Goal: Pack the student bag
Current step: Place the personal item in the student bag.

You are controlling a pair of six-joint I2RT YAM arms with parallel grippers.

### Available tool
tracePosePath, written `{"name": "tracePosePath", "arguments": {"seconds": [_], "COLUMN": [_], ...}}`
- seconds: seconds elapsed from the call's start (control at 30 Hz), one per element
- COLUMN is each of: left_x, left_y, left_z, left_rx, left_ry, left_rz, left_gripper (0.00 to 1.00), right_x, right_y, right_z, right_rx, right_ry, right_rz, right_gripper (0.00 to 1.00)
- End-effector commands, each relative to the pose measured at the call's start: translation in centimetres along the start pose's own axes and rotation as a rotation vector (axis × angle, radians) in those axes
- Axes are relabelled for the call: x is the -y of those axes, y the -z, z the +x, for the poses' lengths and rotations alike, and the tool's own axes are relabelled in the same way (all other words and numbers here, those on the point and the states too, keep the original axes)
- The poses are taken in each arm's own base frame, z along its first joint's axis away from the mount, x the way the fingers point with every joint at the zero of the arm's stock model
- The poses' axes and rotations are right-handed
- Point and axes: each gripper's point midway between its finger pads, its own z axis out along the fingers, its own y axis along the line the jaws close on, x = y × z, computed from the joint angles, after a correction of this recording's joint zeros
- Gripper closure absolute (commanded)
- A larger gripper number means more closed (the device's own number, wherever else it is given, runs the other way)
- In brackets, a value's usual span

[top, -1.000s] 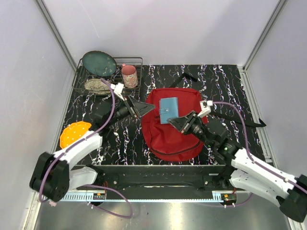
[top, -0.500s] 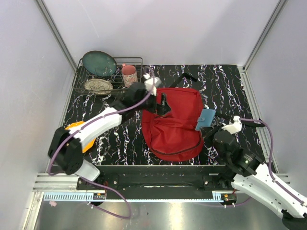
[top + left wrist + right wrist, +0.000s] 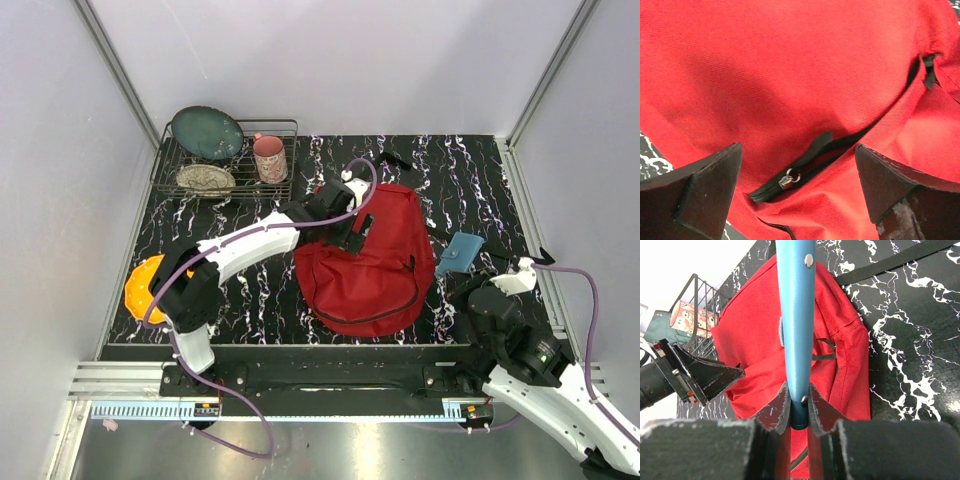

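Note:
The student bag [image 3: 365,270], a large red backpack, lies in the middle of the black marbled table. My left gripper [image 3: 356,226] hovers wide open over its upper part. In the left wrist view its fingers [image 3: 695,195] straddle a black zipper with a metal pull [image 3: 786,180], touching neither; the zipper is a little open. My right gripper [image 3: 458,274] is off the bag's right edge, shut on a flat blue wallet [image 3: 460,252]. In the right wrist view the blue wallet [image 3: 796,315] stands edge-on between the jaws [image 3: 799,405], with the bag [image 3: 750,350] behind it.
A wire rack [image 3: 290,125] at the back left holds a dark green plate [image 3: 207,132], a pink cup [image 3: 269,158] and a patterned dish [image 3: 205,179]. An orange object [image 3: 145,285] lies at the left edge. Black straps [image 3: 395,162] trail behind and to the right of the bag.
The left arm swung right from beside the bag to over its top, still open. The right arm pulled back to the right, carrying the blue wallet off the bag.

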Motion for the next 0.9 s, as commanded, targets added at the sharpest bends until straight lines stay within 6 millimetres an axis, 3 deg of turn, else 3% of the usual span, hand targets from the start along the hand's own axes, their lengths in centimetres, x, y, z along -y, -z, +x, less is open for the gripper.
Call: {"name": "tracePosePath", "arguments": {"seconds": [0.0, 0.33, 0.73, 0.87], "left_x": [-1.9, -4.0, -8.5, -9.4], "left_y": [0.3, -0.5, 1.4, 3.1], "left_z": [-2.0, -0.2, 3.1, 2.8], "left_rx": [0.048, 0.019, -0.004, 0.039], "left_ry": [0.007, 0.046, 0.099, 0.133], "left_rz": [-0.117, -0.229, -0.399, -0.428], "left_gripper": [0.01, 0.01, 0.01, 0.01], "right_x": [-0.1, 0.1, 0.0, -0.1], "right_y": [0.4, 0.2, -0.3, -0.3], "right_z": [-1.8, -1.3, -0.4, -0.2], "right_rx": [0.057, 0.044, 0.023, 0.017], "right_ry": [-0.04, -0.027, -0.03, -0.029], "right_rz": [0.012, 0.024, 0.022, 0.02], "right_gripper": [0.98, 0.95, 0.92, 0.91]}}
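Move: The bag's left edge is about 11 cm to the left of the left hand, level with it and some 5 cm lower. The metal zip pull at the left end of the bag's pocket zip is almost straight beneath that hand, only 1 cm left of it; the black tab at the zip's other end lies about 12 cm right and 3 cm back. From the right hand, the bag's left edge is some 34 cm left, 12 cm ahead and 13 cm lower. Leftward across the top of the bag, the left hand goes about 6.5 cm towards the bag's left edge, also easing some 2 cm forward and 2 cm down, mostly sideways by the end. It turns roughly 20 degrees counter-clockwise with fingers kept wide open, leaving the zip pull by its right-hand finger; contact can't be made out. The right hand stays put and keeps the blue personal item pinched. ##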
